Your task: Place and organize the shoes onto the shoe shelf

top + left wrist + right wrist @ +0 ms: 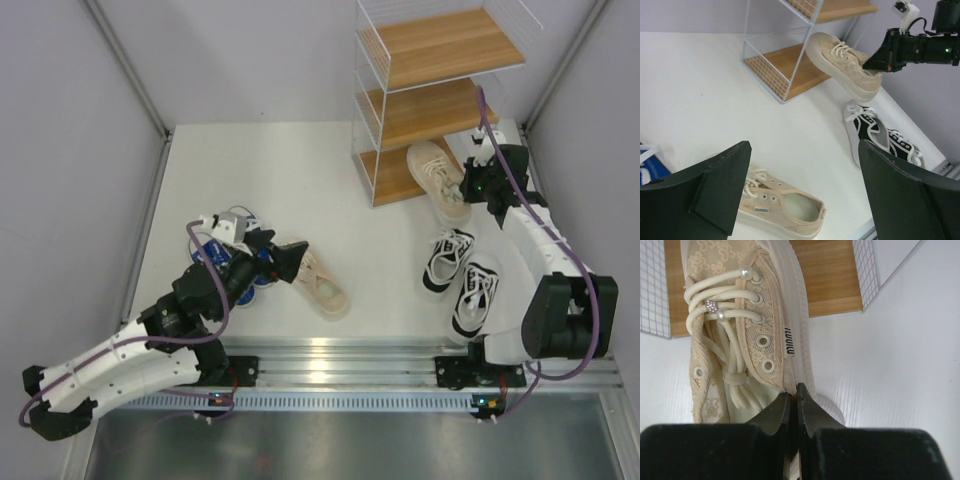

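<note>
My right gripper (796, 392) is shut on the side wall of a beige shoe (740, 330), whose toe points onto the lowest tier of the shoe shelf (832, 282). From above, that beige shoe (437, 178) hangs partly over the bottom tier of the shelf (392, 178), with the right gripper (468, 186) at its heel. My left gripper (805, 192) stands open above the other beige shoe (785, 212), which lies on the table (318, 283). Nothing sits between its fingers (722, 190). Two black shoes (447, 260) (476, 297) lie by the right arm. Blue shoes (232, 250) lie under the left arm.
The two upper shelf tiers (445, 45) hold nothing. Grey walls close in both sides of the white table (290, 180). A metal rail (340, 365) runs along the near edge. The shelf's white wire side panel (772, 50) stands facing the left arm.
</note>
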Motion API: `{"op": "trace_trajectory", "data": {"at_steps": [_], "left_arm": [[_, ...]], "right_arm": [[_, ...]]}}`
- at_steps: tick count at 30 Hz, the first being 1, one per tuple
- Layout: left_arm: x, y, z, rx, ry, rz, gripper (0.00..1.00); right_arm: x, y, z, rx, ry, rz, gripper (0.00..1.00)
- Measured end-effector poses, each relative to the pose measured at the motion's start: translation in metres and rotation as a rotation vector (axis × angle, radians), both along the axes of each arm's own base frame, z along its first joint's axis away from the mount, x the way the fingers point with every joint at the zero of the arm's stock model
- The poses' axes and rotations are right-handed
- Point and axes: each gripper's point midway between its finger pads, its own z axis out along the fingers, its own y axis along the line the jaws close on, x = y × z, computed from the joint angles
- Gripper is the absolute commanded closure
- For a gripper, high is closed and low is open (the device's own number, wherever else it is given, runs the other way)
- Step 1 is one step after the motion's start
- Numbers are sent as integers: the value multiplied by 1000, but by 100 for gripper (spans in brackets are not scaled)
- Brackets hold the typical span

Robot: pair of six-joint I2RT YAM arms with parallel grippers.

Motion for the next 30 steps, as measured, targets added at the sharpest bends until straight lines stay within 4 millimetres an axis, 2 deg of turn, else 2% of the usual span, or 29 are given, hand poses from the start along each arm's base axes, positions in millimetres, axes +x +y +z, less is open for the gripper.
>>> {"op": "trace_trajectory", "data": {"at_steps": [4,9,15,23,30], "left_arm": [[0,27,-12,-6,-3,82,6],[2,40,-28,22,15,136,5],[4,45,-33,41,23,164,4],[5,47,-36,48,26,181,3],[6,47,-40,54,32,184,3]], "right_arm": [[23,6,-2,-5,-54,-29,100],[46,19,-5,-4,-114,-24,100],[60,21,-28,-1,-101,-54,100],[67,16,-59,-15,-48,-90,100],[73,9,-61,-34,-66,-126,100]]}}
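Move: Inside the bottom board of the shoe shelf is where the right hand is taking its beige shoe; the board's middle lies roughly 12 cm ahead, 8 cm to its left and 14 cm below. The middle board hangs over that way, as far ahead and left but some 3 cm above the hand. The nearer black shoe stands about 12 cm back and straight below in the left-right sense, 13 cm lower. From the left hand the bottom board is some 33 cm ahead, 30 cm right and 27 cm down. Carrying the beige shoe toe first, the right hand pushes forward about 7 cm into the gap under the middle board, mostly early on, then sinks some 6 cm towards the bottom board. It keeps its grip on the shoe's side by the opening and turns slightly clockwise. The empty left hand drifts about 5 cm left and 4 cm down, fingers open. ##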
